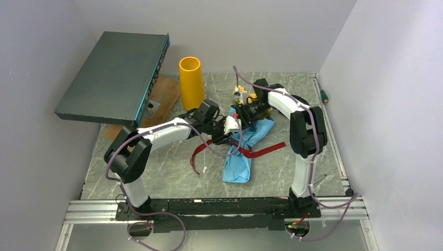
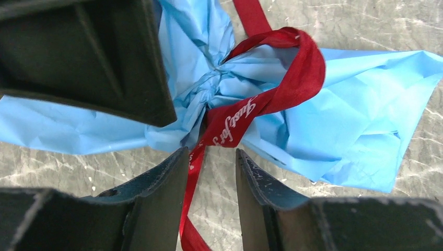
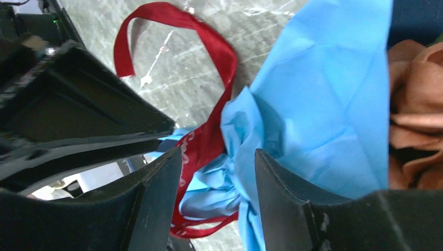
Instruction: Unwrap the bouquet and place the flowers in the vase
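Note:
The bouquet (image 1: 244,149) lies mid-table, its crinkled blue paper (image 2: 345,120) pinched at a knot with the dark red ribbon (image 2: 245,112) looped around it. A loose ribbon (image 1: 264,151) trails over the marble. The flowers (image 1: 241,93) poke out at the far end; a brown-orange rose (image 3: 412,120) shows in the right wrist view. My left gripper (image 2: 211,157) is open, a ribbon strand running along its left finger. My right gripper (image 3: 218,157) is open astride the paper and ribbon (image 3: 201,141), just beside the left one. The orange-yellow vase (image 1: 191,81) stands upright at the back left.
A dark flat box (image 1: 117,73) sits tilted at the back left above a wooden board (image 1: 163,97). A small screwdriver (image 1: 324,95) lies by the right wall. White walls close in three sides; a metal rail (image 1: 209,212) runs along the near edge.

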Robot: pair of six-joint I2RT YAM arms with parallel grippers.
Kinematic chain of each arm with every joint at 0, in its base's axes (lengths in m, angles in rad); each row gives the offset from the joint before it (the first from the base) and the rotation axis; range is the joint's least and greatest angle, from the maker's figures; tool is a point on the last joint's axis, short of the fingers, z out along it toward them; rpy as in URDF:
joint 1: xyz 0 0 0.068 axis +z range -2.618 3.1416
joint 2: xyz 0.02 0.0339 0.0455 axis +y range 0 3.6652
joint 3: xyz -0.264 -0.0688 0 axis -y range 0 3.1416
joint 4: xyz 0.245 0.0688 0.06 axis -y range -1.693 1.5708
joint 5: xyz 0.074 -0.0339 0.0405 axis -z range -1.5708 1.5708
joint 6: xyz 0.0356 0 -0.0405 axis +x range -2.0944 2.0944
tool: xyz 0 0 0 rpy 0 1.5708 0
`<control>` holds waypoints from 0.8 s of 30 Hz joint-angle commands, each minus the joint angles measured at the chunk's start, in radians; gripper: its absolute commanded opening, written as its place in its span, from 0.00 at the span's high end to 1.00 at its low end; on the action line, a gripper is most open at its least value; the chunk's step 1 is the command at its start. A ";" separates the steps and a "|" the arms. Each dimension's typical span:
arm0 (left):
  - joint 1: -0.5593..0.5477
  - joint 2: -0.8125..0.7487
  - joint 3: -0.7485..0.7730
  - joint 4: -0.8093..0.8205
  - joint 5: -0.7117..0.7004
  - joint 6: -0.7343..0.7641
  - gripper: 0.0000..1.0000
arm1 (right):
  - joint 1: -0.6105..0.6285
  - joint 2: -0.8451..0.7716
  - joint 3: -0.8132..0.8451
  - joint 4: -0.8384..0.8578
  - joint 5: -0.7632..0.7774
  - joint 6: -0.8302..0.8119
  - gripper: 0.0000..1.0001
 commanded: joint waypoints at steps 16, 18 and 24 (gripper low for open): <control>-0.104 -0.032 -0.006 0.085 -0.107 0.004 0.60 | -0.005 -0.278 -0.212 -0.200 -0.133 -0.125 0.43; -0.104 -0.031 -0.007 0.088 -0.104 0.007 0.60 | -0.003 -0.274 -0.234 -0.169 -0.128 -0.112 0.43; -0.105 -0.022 -0.014 0.106 -0.102 0.008 0.59 | 0.005 -0.259 -0.275 -0.059 -0.086 -0.039 0.42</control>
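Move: The ribbon loop at the paper's waist lies about 9 cm back from the right hand, 1 cm to its right and some 5 cm below. From the same hand the flowers are around 10 cm ahead and 2 cm right, and the paper's tail 16 cm back and 1 cm left. From the left hand, the loop lies about 4 cm back, 5 cm right and 6 cm below. Right hand, fingers open, arcs up, then about 10 cm back towards the ribbon loop; left edges 3 cm right. ##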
